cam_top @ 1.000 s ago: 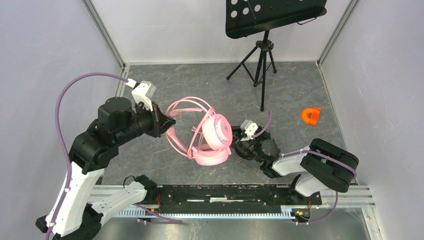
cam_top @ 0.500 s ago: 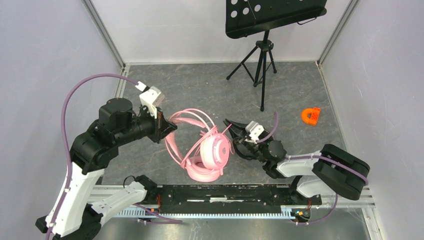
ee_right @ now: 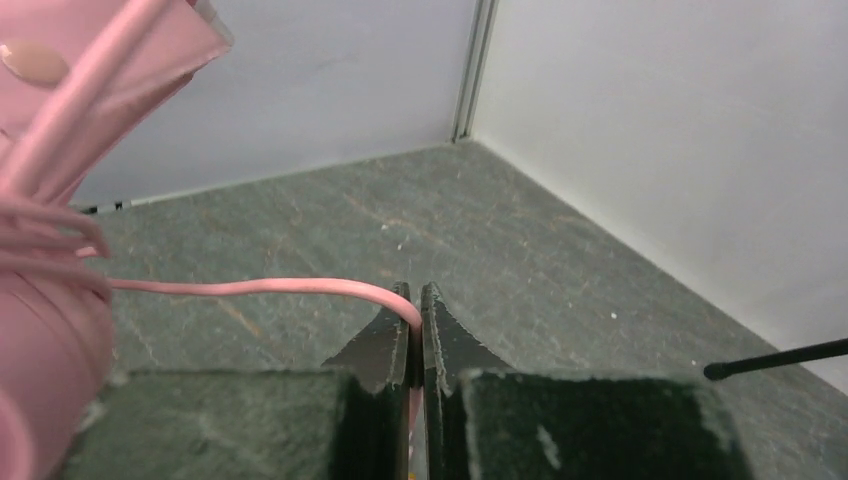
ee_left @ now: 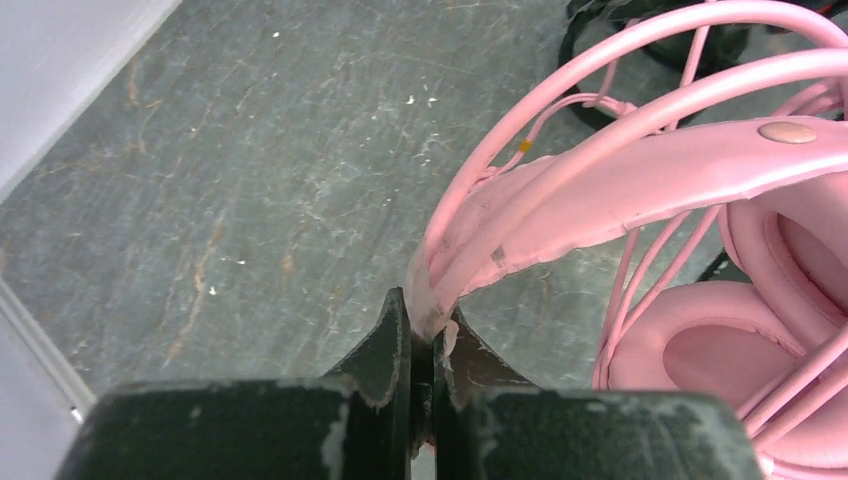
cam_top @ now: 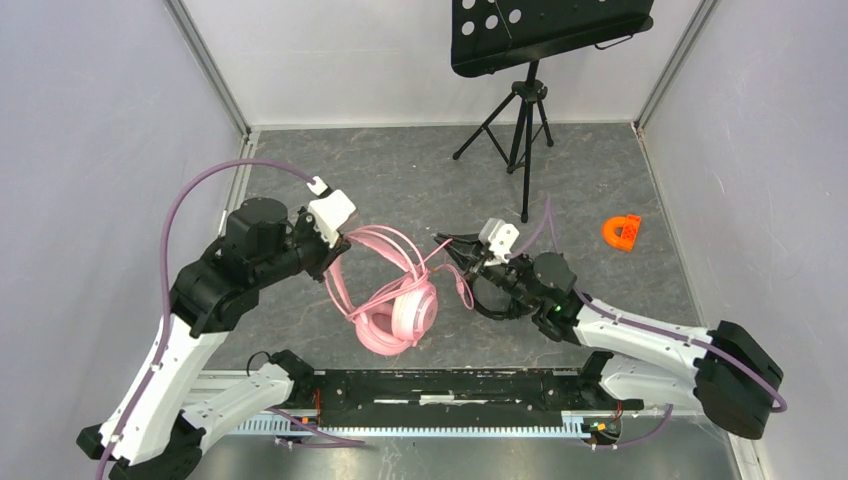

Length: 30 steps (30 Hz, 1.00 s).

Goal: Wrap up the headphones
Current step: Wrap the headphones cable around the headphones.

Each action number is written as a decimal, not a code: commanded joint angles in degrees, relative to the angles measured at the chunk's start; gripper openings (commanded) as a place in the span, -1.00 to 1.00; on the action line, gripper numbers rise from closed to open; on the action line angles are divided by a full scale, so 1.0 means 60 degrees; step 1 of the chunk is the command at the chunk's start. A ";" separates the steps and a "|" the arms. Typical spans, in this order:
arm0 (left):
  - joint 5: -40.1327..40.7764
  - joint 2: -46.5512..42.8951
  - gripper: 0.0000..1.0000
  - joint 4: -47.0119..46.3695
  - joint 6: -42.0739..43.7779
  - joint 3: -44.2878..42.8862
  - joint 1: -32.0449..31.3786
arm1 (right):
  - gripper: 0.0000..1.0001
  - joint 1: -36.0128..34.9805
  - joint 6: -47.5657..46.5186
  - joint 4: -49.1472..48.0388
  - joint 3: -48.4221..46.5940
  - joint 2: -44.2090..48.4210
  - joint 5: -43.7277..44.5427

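The pink headphones (cam_top: 395,305) hang tilted over the floor, their cable looped several times round the headband. My left gripper (cam_top: 337,252) is shut on the middle of the pink headband (ee_left: 620,180), pinched between the fingertips of that gripper (ee_left: 432,325). To the right, my right gripper (cam_top: 447,245) is shut on the loose pink cable (ee_right: 250,287), which enters the tips of this gripper (ee_right: 415,300) from the left. The black headphones (cam_top: 487,303) lie on the floor under my right wrist, mostly hidden.
A small orange plastic piece (cam_top: 621,231) lies at the right. A black music stand (cam_top: 525,130) on a tripod rises at the back centre. White walls (cam_top: 100,150) close in both sides and the back.
My right gripper swung up off the black headphones and shut on the pink cable. The left gripper dipped and turned with the headband, and the pink ear cups dropped toward the near left.
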<state>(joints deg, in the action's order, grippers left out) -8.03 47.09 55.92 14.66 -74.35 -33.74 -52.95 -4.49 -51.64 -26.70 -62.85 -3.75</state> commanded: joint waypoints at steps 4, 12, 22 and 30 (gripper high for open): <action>0.0307 0.0190 -0.95 -0.0770 0.1324 0.0375 -0.0003 | -1.00 0.0348 0.0621 0.5022 -0.2086 0.0862 -0.0276; 0.1297 0.0581 -0.95 -0.0810 0.2041 0.0639 -0.0002 | -1.00 0.0442 0.1380 0.7072 -0.2865 0.1275 -0.1811; 0.1409 0.0630 -0.95 -0.1359 0.2948 0.1034 -0.0011 | -1.00 0.0506 0.2201 0.6836 -0.2848 0.1239 -0.4234; 0.1783 0.0640 -0.95 -0.1736 0.3292 0.1345 -0.0004 | -0.92 0.0511 0.3896 0.4760 -0.2167 0.1100 -0.5776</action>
<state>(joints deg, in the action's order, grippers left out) -0.56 51.29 48.07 29.67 -66.76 -33.89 -50.11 11.53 -10.79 -40.32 -56.88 -30.61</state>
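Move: Back and to the left of the right hand, which has the pink cable pinched, the pink earcups hang about 10 cm back, 7 cm left and 6 cm lower. The cable plug dangles some 3 cm back, 4 cm right and 8 cm below that hand; black headphones lie roughly 5 cm back, 12 cm right and 24 cm down. From the left hand, which holds the headband, the earcups are about 4 cm back, 10 cm right and 7 cm lower. Drawing the pinched cable back about 8 cm, the right hand comes in beside the earcups, dipping some 3 cm on the way, while its fingers swing counter-clockwise until they point almost straight left and tip down to about level. The left hand keeps its grip on the headband, carrying it forward about 5 cm and down 4 cm with a 15-degree roll. ##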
